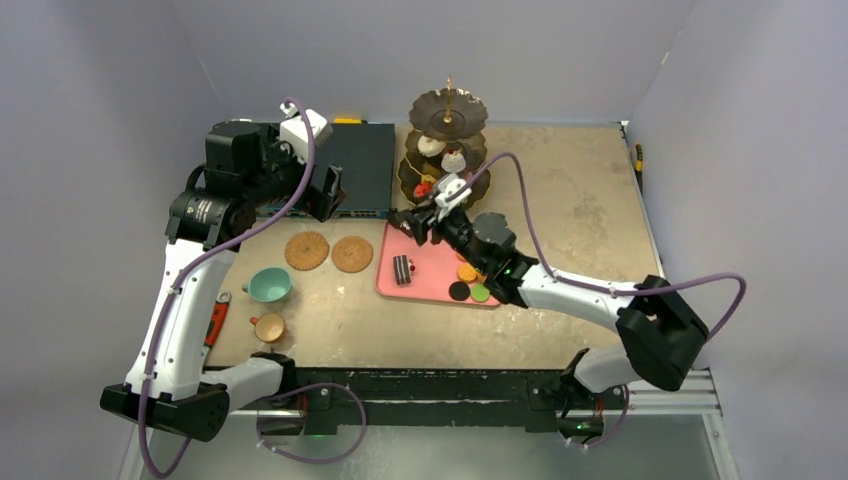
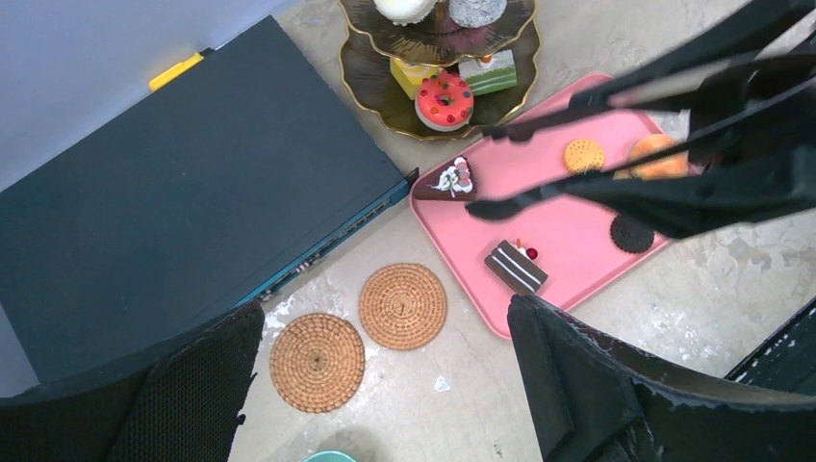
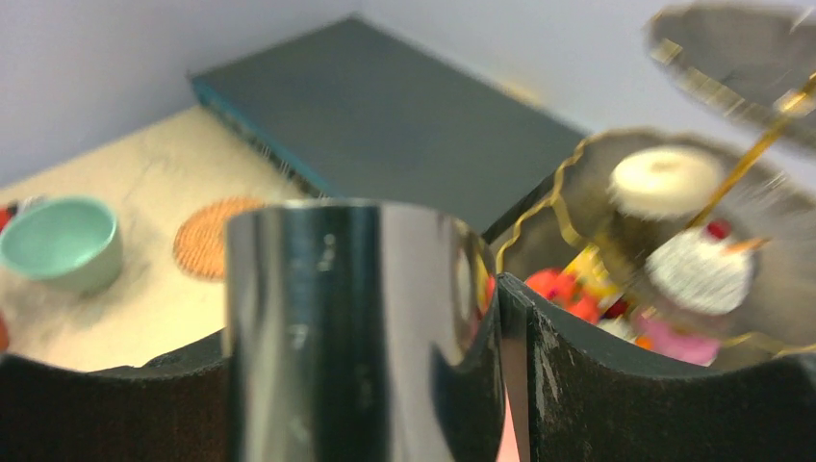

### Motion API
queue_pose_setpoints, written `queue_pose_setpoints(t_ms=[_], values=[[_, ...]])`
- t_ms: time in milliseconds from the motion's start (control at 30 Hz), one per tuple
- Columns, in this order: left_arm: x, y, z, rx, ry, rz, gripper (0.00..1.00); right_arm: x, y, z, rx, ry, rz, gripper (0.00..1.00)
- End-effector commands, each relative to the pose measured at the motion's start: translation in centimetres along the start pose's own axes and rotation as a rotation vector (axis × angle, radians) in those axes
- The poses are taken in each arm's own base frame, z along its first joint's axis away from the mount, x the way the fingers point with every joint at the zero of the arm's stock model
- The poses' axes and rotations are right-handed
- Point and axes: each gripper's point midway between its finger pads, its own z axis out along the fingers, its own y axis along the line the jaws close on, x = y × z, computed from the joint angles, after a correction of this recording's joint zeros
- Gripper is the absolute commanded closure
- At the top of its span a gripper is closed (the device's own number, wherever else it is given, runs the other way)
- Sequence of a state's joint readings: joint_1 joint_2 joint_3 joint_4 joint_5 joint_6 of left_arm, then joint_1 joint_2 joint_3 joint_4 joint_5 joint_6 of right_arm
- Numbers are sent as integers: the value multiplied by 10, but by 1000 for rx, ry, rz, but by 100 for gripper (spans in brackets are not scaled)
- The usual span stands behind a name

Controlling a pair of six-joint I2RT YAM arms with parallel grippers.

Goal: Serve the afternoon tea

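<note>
My right gripper is shut on black tongs, which fill the gap between its fingers in the right wrist view. The tong tips stand spread over the far-left corner of the pink tray, just beside a dark chocolate wedge cake. A striped chocolate slice and several macarons lie on the tray. The three-tier stand behind it holds several cakes, among them a red donut. My left gripper hangs open high above two woven coasters. The teal cup and the tan cup sit near left.
A dark blue flat box lies at the back, left of the stand. A red-handled tool rests at the table's left edge. Grey walls close off the left, back and right sides.
</note>
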State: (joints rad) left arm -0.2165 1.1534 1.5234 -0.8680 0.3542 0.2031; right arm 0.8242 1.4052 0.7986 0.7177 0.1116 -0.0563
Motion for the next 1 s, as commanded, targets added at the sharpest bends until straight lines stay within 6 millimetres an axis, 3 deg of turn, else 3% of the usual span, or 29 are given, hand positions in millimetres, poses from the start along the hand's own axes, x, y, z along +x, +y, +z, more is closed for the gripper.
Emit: queue_pose_setpoints(t_ms=[0, 433, 633, 833, 967], values=[[-12, -1, -10, 0, -37, 22, 1, 40, 13, -7, 20, 77, 89, 35], [-9, -1, -9, -2, -28, 26, 1, 101, 9, 14, 73, 185, 46, 34], [-8, -1, -9, -3, -25, 26, 1, 108, -3, 29, 127, 159, 43, 34], [-5, 0, -9, -6, -18, 31, 1, 102, -18, 36, 151, 136, 47, 34], [-4, 0, -8, -6, -17, 30, 1, 96, -16, 35, 132, 118, 48, 36]])
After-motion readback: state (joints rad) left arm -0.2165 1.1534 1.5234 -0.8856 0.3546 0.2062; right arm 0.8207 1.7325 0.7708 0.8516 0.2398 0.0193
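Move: The right hand, holding the tongs, has the chocolate wedge about 8 cm ahead, 4 cm to its left and some 24 cm below. On the same tray, the striped slice lies about 3 cm back and 5 cm left, equally low; the tiered stand is some 15 cm ahead and 4 cm right. From the left hand the wedge is about 11 cm ahead, 17 cm right and 32 cm down. Right hand lowers its tongs some 13 cm by the striped slice, then edges forward towards the wedge. ##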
